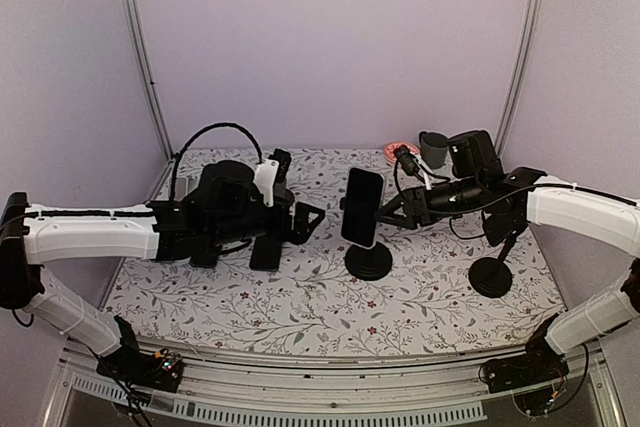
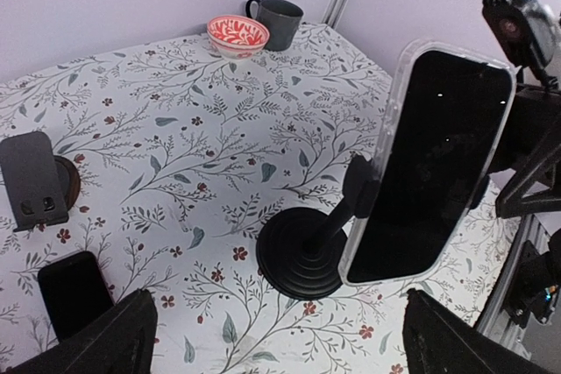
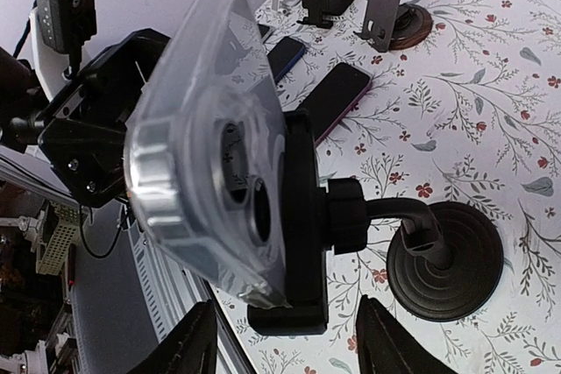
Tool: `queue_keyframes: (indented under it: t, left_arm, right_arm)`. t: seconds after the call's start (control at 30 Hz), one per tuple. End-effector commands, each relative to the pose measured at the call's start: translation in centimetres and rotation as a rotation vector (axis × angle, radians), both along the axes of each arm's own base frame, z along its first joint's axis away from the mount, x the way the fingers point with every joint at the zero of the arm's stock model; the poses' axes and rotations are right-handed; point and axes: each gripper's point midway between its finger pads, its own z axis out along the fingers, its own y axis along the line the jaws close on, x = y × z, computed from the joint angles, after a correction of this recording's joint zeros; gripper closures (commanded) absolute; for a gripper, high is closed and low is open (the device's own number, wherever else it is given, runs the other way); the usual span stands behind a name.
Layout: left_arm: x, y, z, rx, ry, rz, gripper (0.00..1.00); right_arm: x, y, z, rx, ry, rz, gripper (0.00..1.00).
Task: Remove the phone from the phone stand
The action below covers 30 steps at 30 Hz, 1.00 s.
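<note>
A black phone (image 1: 362, 207) in a clear case stands upright in the cradle of a black phone stand, whose round base (image 1: 368, 262) rests mid-table. My left gripper (image 1: 308, 220) is open and empty just left of the phone. In the left wrist view the phone's screen (image 2: 429, 164) and the stand base (image 2: 302, 256) lie ahead of my open fingers (image 2: 105, 343). My right gripper (image 1: 388, 215) is half open, closing and empty just right of the phone. The right wrist view shows the phone's clear back (image 3: 210, 146), the cradle (image 3: 307, 216) and the base (image 3: 443, 256), above my fingers (image 3: 394, 343).
A red bowl (image 2: 237, 35) and a dark mug (image 2: 276, 22) sit at the back right corner. A second stand (image 1: 490, 275) stands under the right arm. Another stand (image 2: 35, 177) and a flat phone (image 2: 74, 295) lie under the left arm. More flat phones (image 3: 337, 98) show beyond.
</note>
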Motion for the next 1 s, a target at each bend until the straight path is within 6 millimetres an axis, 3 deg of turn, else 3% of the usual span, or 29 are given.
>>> queue_keyframes:
  t: [0.0, 0.23, 0.43, 0.67, 0.7, 0.97]
  left_arm:
    - [-0.3, -0.6, 0.7, -0.014, -0.027, -0.006, 0.01]
    - [-0.1, -0.8, 0.2, -0.001, -0.028, -0.007, 0.01]
    - [-0.2, -1.5, 0.2, -0.002, -0.033, -0.035, 0.01]
    - [-2.3, -4.2, -0.5, -0.027, -0.034, -0.151, 0.01]
    - [-2.5, -4.6, -0.8, -0.031, -0.026, -0.163, 0.01]
    - [-2.5, -7.4, -1.7, -0.079, 0.024, -0.223, 0.01]
  right_arm:
    - [0.3, 0.4, 0.7, 0.016, -0.019, 0.004, 0.47]
    - [0.3, 0.6, 0.5, 0.011, -0.016, 0.011, 0.65]
    - [0.4, 0.6, 0.6, 0.008, -0.015, 0.01, 0.74]
    - [0.3, 0.7, 0.6, 0.018, -0.007, 0.013, 0.8]
    - [0.3, 0.7, 0.5, 0.018, -0.006, 0.014, 0.84]
    - [0.1, 0.6, 0.6, 0.017, -0.009, 0.017, 0.93]
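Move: The phone in the stand, screen towards the robot, has its middle roughly 11 cm right of the open left hand, about 1 cm ahead and 3 cm higher. A flat phone lies on the table about 8 cm ahead of that hand, 8 cm left and 14 cm below. The right end of the stand's holder is about 1 cm left of the right hand point, level and neither ahead nor back; the stand base is 6 cm ahead of that hand, 4 cm left and 14 cm below. Without travelling, the right hand shuts its half-open fingers and pinches the right end of the stand's holder, then keeps that hold. The left hand scarcely stirs at first, then heads right about 5 cm, sinking some 3 cm and drawing back about 2 cm, towards the lower part of the held-up phone, turning roughly 10 degrees clockwise with fingers still wide open and not yet on the phone. ##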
